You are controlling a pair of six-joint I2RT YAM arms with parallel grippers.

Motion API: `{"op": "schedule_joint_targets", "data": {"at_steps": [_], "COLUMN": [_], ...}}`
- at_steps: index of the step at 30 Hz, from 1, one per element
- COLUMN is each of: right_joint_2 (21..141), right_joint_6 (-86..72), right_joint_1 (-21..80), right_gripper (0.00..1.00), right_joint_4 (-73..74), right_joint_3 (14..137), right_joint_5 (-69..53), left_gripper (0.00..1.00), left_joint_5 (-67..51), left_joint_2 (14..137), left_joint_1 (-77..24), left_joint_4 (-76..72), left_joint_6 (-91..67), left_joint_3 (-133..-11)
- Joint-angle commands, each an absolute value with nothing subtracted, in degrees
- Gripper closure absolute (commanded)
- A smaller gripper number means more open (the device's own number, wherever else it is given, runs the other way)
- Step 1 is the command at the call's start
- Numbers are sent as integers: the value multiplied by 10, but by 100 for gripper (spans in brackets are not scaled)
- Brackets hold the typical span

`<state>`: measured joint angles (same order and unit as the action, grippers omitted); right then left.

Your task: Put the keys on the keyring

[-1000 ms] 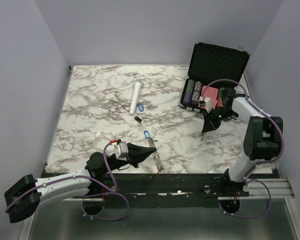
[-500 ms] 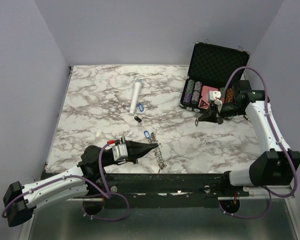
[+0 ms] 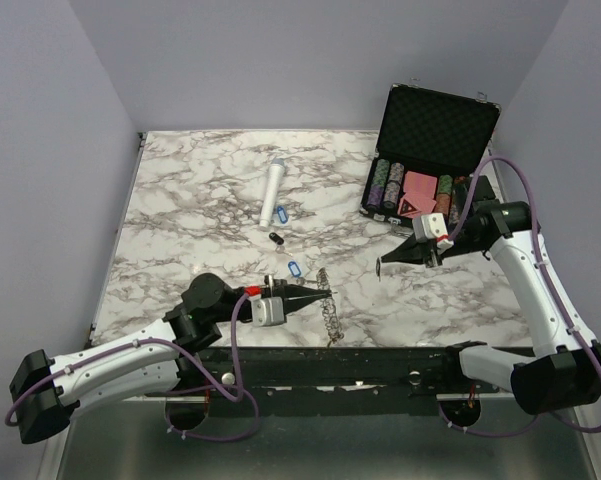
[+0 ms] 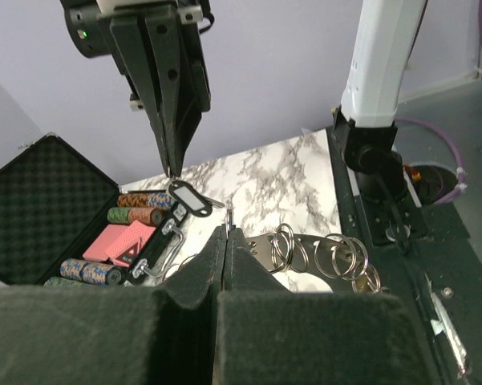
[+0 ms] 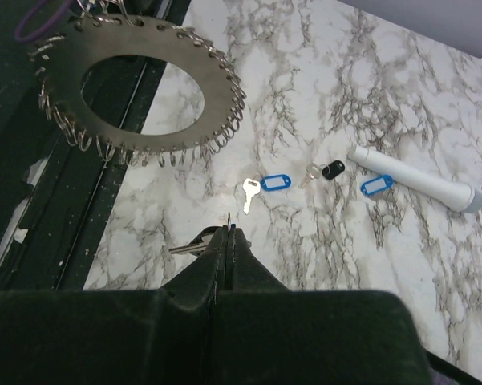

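The keyring (image 5: 60, 100), a flat grey ring with small split rings round its rim, hangs edge-on (image 3: 328, 305) above the near table edge. My left gripper (image 3: 332, 292) is shut on its rim (image 4: 305, 250). My right gripper (image 3: 380, 266) hovers just right of it, shut on a black-tagged key (image 4: 188, 196) whose blade (image 5: 184, 245) sticks out to one side. On the marble lie a blue-tagged key (image 3: 294, 270), a black-tagged key (image 3: 275, 238) and another blue-tagged key (image 3: 281, 213).
A white cylinder (image 3: 272, 193) lies at the table's middle, beside the far blue tag. An open black case (image 3: 435, 130) with poker chips and a pink card pack stands at the back right. The black frame rail (image 3: 380, 355) runs along the near edge.
My left gripper has carried the keyring rightward and turned it a little. My right gripper has swung away from the case, left and nearer, bringing the black-tagged key close to the keyring.
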<state>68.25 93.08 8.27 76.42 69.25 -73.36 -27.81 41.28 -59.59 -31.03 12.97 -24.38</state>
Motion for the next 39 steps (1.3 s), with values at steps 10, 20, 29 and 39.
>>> {"op": "schedule_joint_targets", "data": {"at_steps": [10, 20, 29, 39], "right_joint_2": [657, 627, 563, 511], "right_joint_6": [991, 1002, 827, 546], "right_joint_1": [147, 193, 200, 245], "right_gripper": [100, 100, 100, 100], "right_joint_4": [814, 814, 668, 367], "right_joint_3": [677, 663, 610, 527], "right_joint_5": [-733, -708, -715, -652], "left_gripper": [100, 100, 100, 100], "left_joint_5": [-262, -229, -206, -179], "left_joint_2": [462, 486, 502, 537], "left_joint_1": [-594, -595, -604, -617], "left_joint_4": [-320, -445, -487, -576], "left_joint_6": [242, 222, 180, 113], "left_joint_3": [-268, -215, -200, -179]}}
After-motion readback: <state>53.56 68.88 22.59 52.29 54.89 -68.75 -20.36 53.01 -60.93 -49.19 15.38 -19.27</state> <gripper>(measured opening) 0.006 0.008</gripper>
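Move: From the right hand, which holds a key with a black tag just beneath its fingertips, the keyring's middle is about 9 cm back, 11 cm left and 5 cm lower. The nearer blue tag lies on the table some 13 cm ahead and 22 cm left, the black fob about 22 cm ahead and 28 cm left, both roughly 25 cm below. From the left hand, which grips the hanging keyring's rim, the held key is about 7 cm ahead, 11 cm right and slightly lower. Backward and a little left, the right hand carries the key towards the held keyring, going about 6.5 cm back before easing forward a centimetre and sinking slightly; it swivels some 10 degrees counter-clockwise, then partly back. The left hand brings the keyring to meet it, about 3 cm forward and down and a little right, wrist turning slightly counter-clockwise. Both grips stay shut. ##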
